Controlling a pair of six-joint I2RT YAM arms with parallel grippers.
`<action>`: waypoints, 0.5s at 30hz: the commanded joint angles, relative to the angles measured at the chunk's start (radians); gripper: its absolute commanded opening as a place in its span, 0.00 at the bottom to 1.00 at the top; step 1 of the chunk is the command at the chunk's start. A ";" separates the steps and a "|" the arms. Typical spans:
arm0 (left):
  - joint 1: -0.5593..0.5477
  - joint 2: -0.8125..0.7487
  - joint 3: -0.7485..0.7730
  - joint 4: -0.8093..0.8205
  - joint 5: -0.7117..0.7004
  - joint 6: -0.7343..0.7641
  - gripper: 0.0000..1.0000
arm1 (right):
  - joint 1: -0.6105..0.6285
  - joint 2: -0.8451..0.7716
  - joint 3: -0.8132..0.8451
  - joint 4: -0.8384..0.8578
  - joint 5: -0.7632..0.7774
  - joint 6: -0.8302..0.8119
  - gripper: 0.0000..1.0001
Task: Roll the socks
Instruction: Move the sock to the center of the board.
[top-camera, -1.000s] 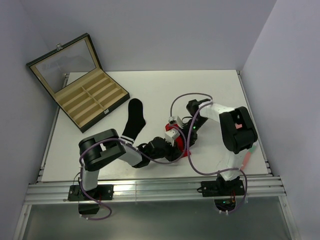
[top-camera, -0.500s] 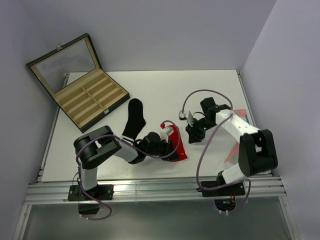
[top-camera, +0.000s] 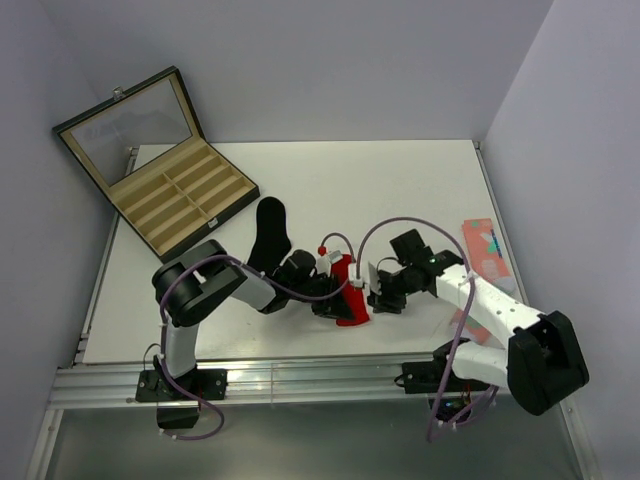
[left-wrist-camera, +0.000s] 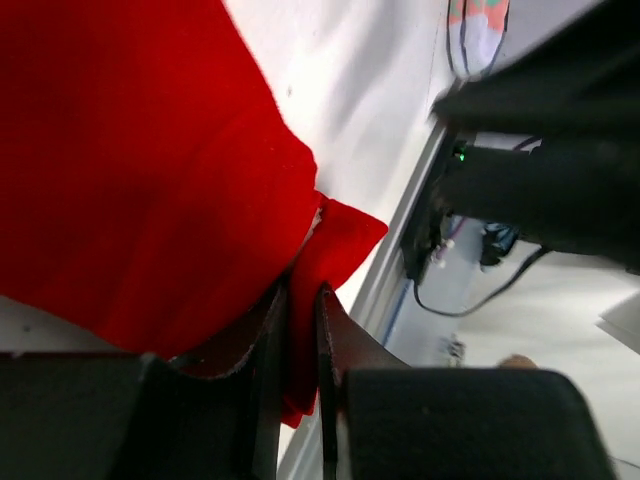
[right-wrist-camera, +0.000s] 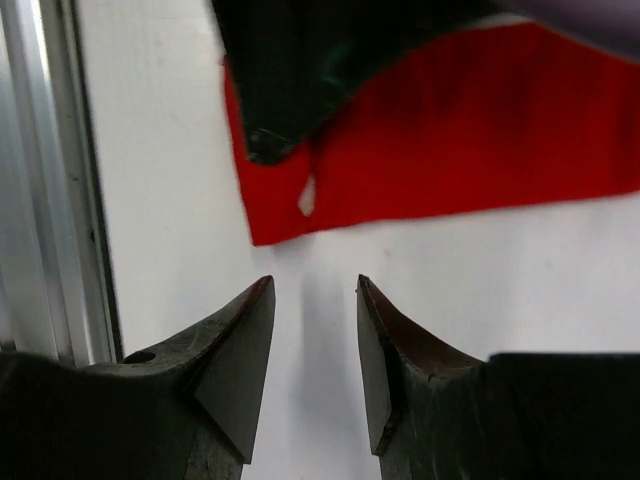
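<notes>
The red sock (top-camera: 350, 298) lies on the white table (top-camera: 400, 190) near the front edge, between the two arms. My left gripper (top-camera: 326, 298) is shut on one folded edge of it; in the left wrist view the red sock (left-wrist-camera: 150, 150) fills the upper left of the frame and a fold is pinched between the left gripper (left-wrist-camera: 303, 292) jaws. My right gripper (top-camera: 377, 297) hovers open just right of the sock, empty; in its wrist view the right gripper (right-wrist-camera: 315, 285) sits just short of the red sock (right-wrist-camera: 480, 130) edge. The black sock (top-camera: 268, 232) lies flat behind the left arm, its near end hidden.
An open black box (top-camera: 170, 190) with tan compartments stands at the back left. A salmon-pink sock (top-camera: 484, 246) with green patches lies at the table's right edge. The metal rail (top-camera: 300, 375) runs along the front.
My right gripper rose a little beside the red sock with its jaws wider. The left gripper kept its grip and drew the sock slightly left.
</notes>
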 joint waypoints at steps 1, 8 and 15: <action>0.020 0.035 -0.020 -0.142 0.064 -0.032 0.00 | 0.113 -0.059 -0.056 0.121 0.077 0.027 0.46; 0.049 0.037 -0.020 -0.161 0.080 -0.044 0.00 | 0.236 -0.033 -0.077 0.179 0.109 0.071 0.47; 0.058 0.060 -0.014 -0.142 0.092 -0.064 0.00 | 0.333 -0.031 -0.128 0.250 0.164 0.111 0.48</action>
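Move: My left fingers already pinch a fold of the red sock near its near end; the sock's middle is about 5 cm ahead of them and 1 cm to the right. My right hand, empty, has the sock's free near-right corner about 4 cm to its left, 4 cm back and 6 cm below. The black sock's middle lies roughly 27 cm left of my right hand and 14 cm ahead. I bring my half-open right hand left and back, nearly 4 cm each way, while sinking some 2 cm towards the red sock's loose near-right corner, turning it about 10 degrees counter-clockwise. Meanwhile my left hand keeps its pinch and draws the near end about 1.5 cm left, rolling slightly. ##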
